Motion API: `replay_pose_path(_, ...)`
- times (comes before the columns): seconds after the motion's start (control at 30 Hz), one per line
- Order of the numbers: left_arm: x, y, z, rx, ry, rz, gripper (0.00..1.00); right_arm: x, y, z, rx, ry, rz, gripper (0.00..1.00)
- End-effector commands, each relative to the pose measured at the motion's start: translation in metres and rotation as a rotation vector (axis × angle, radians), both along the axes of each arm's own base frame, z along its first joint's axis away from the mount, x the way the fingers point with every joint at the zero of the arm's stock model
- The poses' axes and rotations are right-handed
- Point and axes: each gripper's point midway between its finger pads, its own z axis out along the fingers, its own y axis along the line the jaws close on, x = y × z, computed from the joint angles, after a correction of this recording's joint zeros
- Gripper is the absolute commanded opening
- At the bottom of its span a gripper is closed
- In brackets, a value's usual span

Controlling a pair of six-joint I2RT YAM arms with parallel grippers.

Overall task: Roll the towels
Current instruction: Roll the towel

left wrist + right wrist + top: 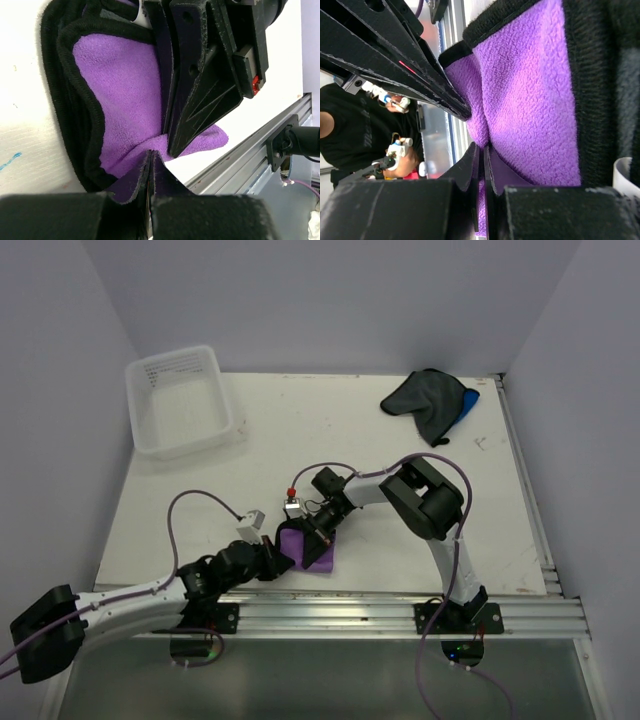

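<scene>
The purple towel (312,550), edged in black, lies bunched near the table's front edge between both grippers. My left gripper (287,554) comes in from the left. In the left wrist view it (151,153) is shut on a pinch of the purple towel (120,100). My right gripper (318,532) reaches down from behind. In the right wrist view it (483,148) is shut on a fold of the purple towel (530,90), with cloth showing between its jaws. The dark grey towel (425,398) lies crumpled at the back right, with the blue towel (470,400) peeking out beside it.
A white plastic basket (137,410) stands at the back left. The aluminium rail (350,612) with both arm bases runs along the near edge. White walls close in the table on the left, back and right.
</scene>
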Motion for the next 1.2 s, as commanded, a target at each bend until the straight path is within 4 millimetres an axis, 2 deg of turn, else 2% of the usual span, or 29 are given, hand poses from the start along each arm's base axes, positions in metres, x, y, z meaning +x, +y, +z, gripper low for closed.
replay_pose_path(0.0,-0.013,0.021,-0.041,0.084,0.045,0.003,0.00,0.008,-0.010,-0.029,-0.078,-0.092,-0.004,0.00)
replay_pose_path(0.17,-0.012,0.017,-0.046,0.119,0.068,-0.011,0.00,0.013,-0.009,-0.023,-0.076,-0.137,-0.011,0.00)
replay_pose_path(0.23,-0.015,0.020,-0.056,0.158,0.095,-0.018,0.00,0.015,-0.008,-0.021,-0.074,-0.150,-0.014,0.03)
replay_pose_path(0.27,-0.013,0.012,-0.050,0.146,0.093,-0.028,0.00,0.016,-0.008,-0.018,-0.073,-0.155,-0.016,0.04)
replay_pose_path(0.43,-0.018,0.011,-0.060,0.137,0.137,-0.038,0.00,0.018,-0.007,-0.014,-0.075,-0.187,-0.024,0.09)
replay_pose_path(0.47,-0.019,0.008,-0.058,0.117,0.147,-0.048,0.00,0.019,-0.007,-0.012,-0.069,-0.195,-0.025,0.09)
replay_pose_path(0.5,-0.022,0.015,-0.064,0.119,0.159,-0.043,0.00,0.020,-0.006,-0.008,-0.065,-0.206,-0.025,0.10)
replay_pose_path(0.63,-0.020,0.019,-0.064,0.110,0.159,-0.024,0.00,0.027,-0.004,0.004,-0.060,-0.258,-0.037,0.17)
replay_pose_path(0.73,-0.022,0.020,-0.065,0.108,0.170,-0.023,0.00,0.031,-0.003,0.019,-0.047,-0.292,-0.044,0.17)
replay_pose_path(1.13,-0.024,0.022,-0.068,0.101,0.178,-0.021,0.00,0.038,-0.025,0.035,-0.127,-0.460,-0.078,0.26)
replay_pose_path(1.17,-0.025,0.022,-0.068,0.103,0.179,-0.021,0.00,0.042,-0.026,0.046,-0.118,-0.505,-0.099,0.26)
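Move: The left fingers are shut at the purple towel's near-left fold. The folded towel's middle lies about 3 cm ahead and 4 cm right of them, 2 cm lower; its black-edged far-left corner is some 7 cm ahead and 1 cm left. The table's front edge runs about 7 cm behind. From the right fingertips, which pinch the fold close beside, the towel's middle is about 4 cm straight ahead, level in height. Downward first, the closed left fingertips press about 2 cm into the purple fold, then push it some 2 cm right and slightly forward and stay there on it. Meanwhile the right hand opens partly, lets go of the fold and backs off forward and up, drifting right, its fingers tilting some 20 degrees more steeply down. ##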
